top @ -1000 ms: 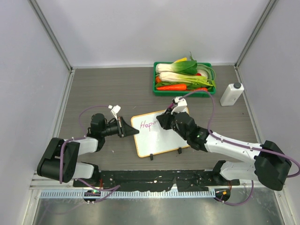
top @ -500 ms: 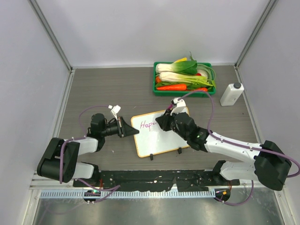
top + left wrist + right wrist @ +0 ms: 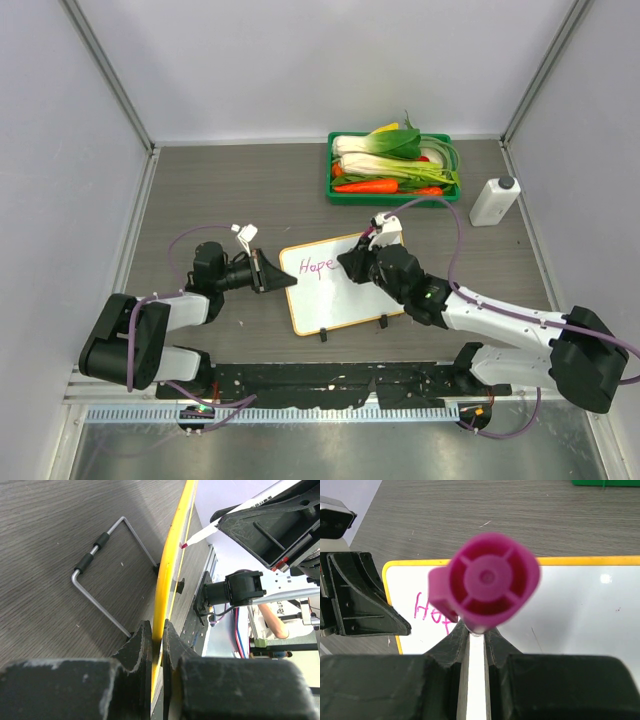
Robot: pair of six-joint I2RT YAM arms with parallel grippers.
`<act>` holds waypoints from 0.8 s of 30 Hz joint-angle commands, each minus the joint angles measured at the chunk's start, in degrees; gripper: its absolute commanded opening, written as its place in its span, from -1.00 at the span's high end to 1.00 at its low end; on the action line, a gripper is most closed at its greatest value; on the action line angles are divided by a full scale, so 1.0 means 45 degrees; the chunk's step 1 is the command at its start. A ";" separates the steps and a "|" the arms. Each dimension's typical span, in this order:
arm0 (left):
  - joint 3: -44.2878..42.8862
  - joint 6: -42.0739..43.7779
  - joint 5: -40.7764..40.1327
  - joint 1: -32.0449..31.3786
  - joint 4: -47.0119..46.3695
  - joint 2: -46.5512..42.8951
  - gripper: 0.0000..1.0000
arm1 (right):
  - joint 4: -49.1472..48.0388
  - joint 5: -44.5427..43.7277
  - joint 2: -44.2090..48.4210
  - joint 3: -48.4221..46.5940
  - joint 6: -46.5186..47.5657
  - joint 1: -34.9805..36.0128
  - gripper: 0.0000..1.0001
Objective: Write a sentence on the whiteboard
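Observation:
The whiteboard point(image 3: 350, 300), white with a yellow-orange rim, lies tilted at the middle of the table. On its upper left stands the pink word "Hope" point(image 3: 316, 266), the part of the sentence that shows. My left gripper point(image 3: 289, 282) is shut on the board's left rim point(image 3: 172, 570), which passes between its jaws. My right gripper point(image 3: 349, 263) is shut on a pink marker point(image 3: 487, 582) and hovers over the board just right of the word. The marker's cap end faces the right wrist camera and hides the end of the writing point(image 3: 431, 611). Its tip point(image 3: 184, 545) shows at the board's face.
A green tray point(image 3: 390, 199) of vegetables stands at the back right, with a white bottle point(image 3: 494, 200) to its right. The board's wire stand point(image 3: 100, 580) lies flat on the table beside the rim. Walls close in on three sides.
My right gripper with the marker has shifted slightly right along the board, uncovering the end of "Hope". The left gripper and the board have stayed put.

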State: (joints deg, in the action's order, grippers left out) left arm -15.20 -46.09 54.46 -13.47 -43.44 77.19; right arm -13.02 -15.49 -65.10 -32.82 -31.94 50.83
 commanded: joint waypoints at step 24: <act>-0.0118 0.0476 -0.0949 -0.0013 0.0728 0.0035 1.00 | 0.0841 -0.0853 0.1734 -0.1027 0.0906 -0.0924 0.97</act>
State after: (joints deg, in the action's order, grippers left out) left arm -15.20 -46.06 54.57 -13.47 -43.46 77.17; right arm -10.20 -16.86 -57.60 -34.70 -29.91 47.31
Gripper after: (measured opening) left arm 0.086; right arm 0.170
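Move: The blank stretch of whiteboard after "Hope" centres about 6 cm right of the right hand, 1 cm ahead and 3 below; the word's middle is some 5 cm left, 1 cm back, 4 below. The left gripper on the board's left edge is roughly 11 cm left, 5 back, 5 below; the green vegetable tray is 22 ahead, 11 right, 12 below. From the left hand, that blank stretch lies 17 cm right, 6 ahead, 2 above. The marker tip, at the end of the "e", first creeps right by barely half a centimetre, then comes free of the whiteboard as the right hand lifts about 5 cm and drifts some 3 cm right, fingers tipping up slightly and keeping the marker. The left hand stays put, still pinching the board's left edge. ##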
